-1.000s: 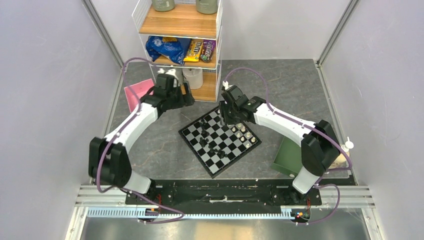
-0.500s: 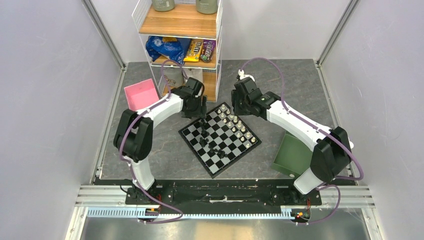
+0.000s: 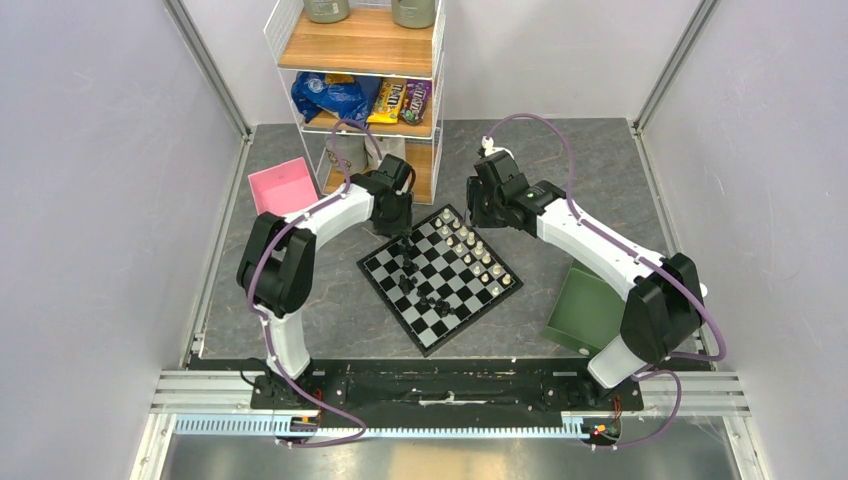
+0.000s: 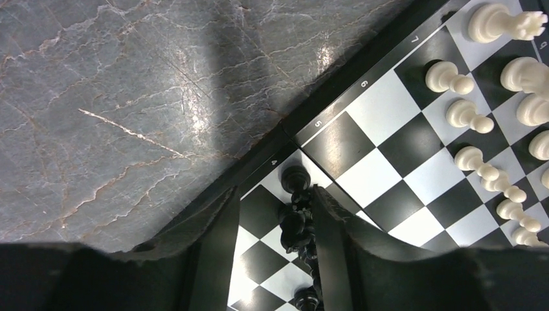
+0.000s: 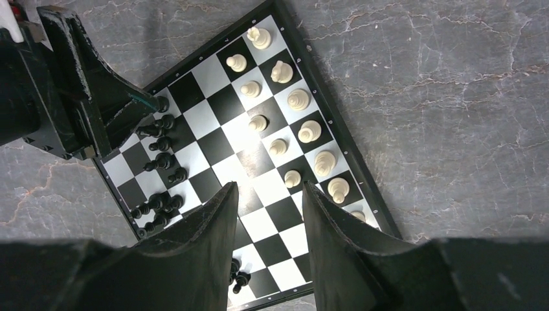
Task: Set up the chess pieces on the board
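Observation:
The board [image 3: 395, 305] lies turned like a diamond on the grey table. Cream chess pieces [image 3: 478, 255] stand in two rows along its far right side. Black chess pieces [image 3: 408, 268] cluster on its left, some lying down. My left gripper [image 3: 403, 238] is low over the middle of the board's back-left edge. In the left wrist view its jaws [image 4: 272, 189] are open around a clump of black pieces [image 4: 294, 223], which touch the right finger [image 4: 327, 220]. My right gripper [image 3: 478, 215] hovers behind the board, open and holding nothing [image 5: 270, 184].
A wire shelf [image 3: 365, 60] with snack bags stands at the back, just behind the left wrist. A pink box [image 3: 280, 187] lies at the back left. A green tray [image 3: 585, 310] sits to the right of the board. Walls close in both sides.
My left arm swung from near the pink box to the middle of the board's back-left edge, and its jaws narrowed around black pieces. My right gripper lifted off the board toward the back.

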You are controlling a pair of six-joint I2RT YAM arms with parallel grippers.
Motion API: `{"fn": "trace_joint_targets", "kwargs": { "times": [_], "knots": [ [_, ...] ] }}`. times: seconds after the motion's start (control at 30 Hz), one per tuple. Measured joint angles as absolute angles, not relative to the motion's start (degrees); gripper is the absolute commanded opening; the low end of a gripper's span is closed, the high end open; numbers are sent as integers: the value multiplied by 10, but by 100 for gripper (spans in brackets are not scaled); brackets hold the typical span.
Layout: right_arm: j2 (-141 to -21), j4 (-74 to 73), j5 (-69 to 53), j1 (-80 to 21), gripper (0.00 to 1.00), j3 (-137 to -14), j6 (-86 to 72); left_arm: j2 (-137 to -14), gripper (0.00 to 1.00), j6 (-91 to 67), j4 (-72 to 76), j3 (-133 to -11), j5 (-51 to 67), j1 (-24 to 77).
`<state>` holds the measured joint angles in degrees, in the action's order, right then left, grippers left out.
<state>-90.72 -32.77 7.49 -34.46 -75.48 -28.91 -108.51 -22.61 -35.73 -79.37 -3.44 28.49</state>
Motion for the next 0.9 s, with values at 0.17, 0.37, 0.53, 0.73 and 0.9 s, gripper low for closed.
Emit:
{"fn": "trace_joint_targets", "kwargs": {
  "times": [0.17, 0.37, 0.53, 0.73, 0.9],
  "knots": [
    [-907, -326, 72, -341, 49, -755, -289, -1100, 40, -226, -362, -802, -34, 285],
    [-908, -325, 67, -338, 49, -755, -289, -1101, 16, -226, -367, -807, -33, 285],
    [-909, -324, 60, -336, 49, -755, -288, -1101, 2, -226, -368, -808, -34, 287],
    [-912, -321, 52, -335, 49, -755, -289, -1097, 2, -227, -372, -805, -50, 288],
    [-917, -321, 47, -335, 49, -755, -289, -1067, 2, -228, -378, -772, -79, 287]
  ]
}}
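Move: The black piece beside the board's left edge, in the last square before the fold, is already between the left hand's open fingers, about 1 cm to the hand's right and 1 cm lower. The next black piece stands some 3 cm back and 2 cm right of this hand, and the nearest white pawn about 4 cm ahead and 7 cm right. From the right hand, the black piece is roughly 13 cm left, 1 cm ahead and 11 cm below. The left fingers close on the black piece, then draw it about 2 cm left and 1 cm back. ##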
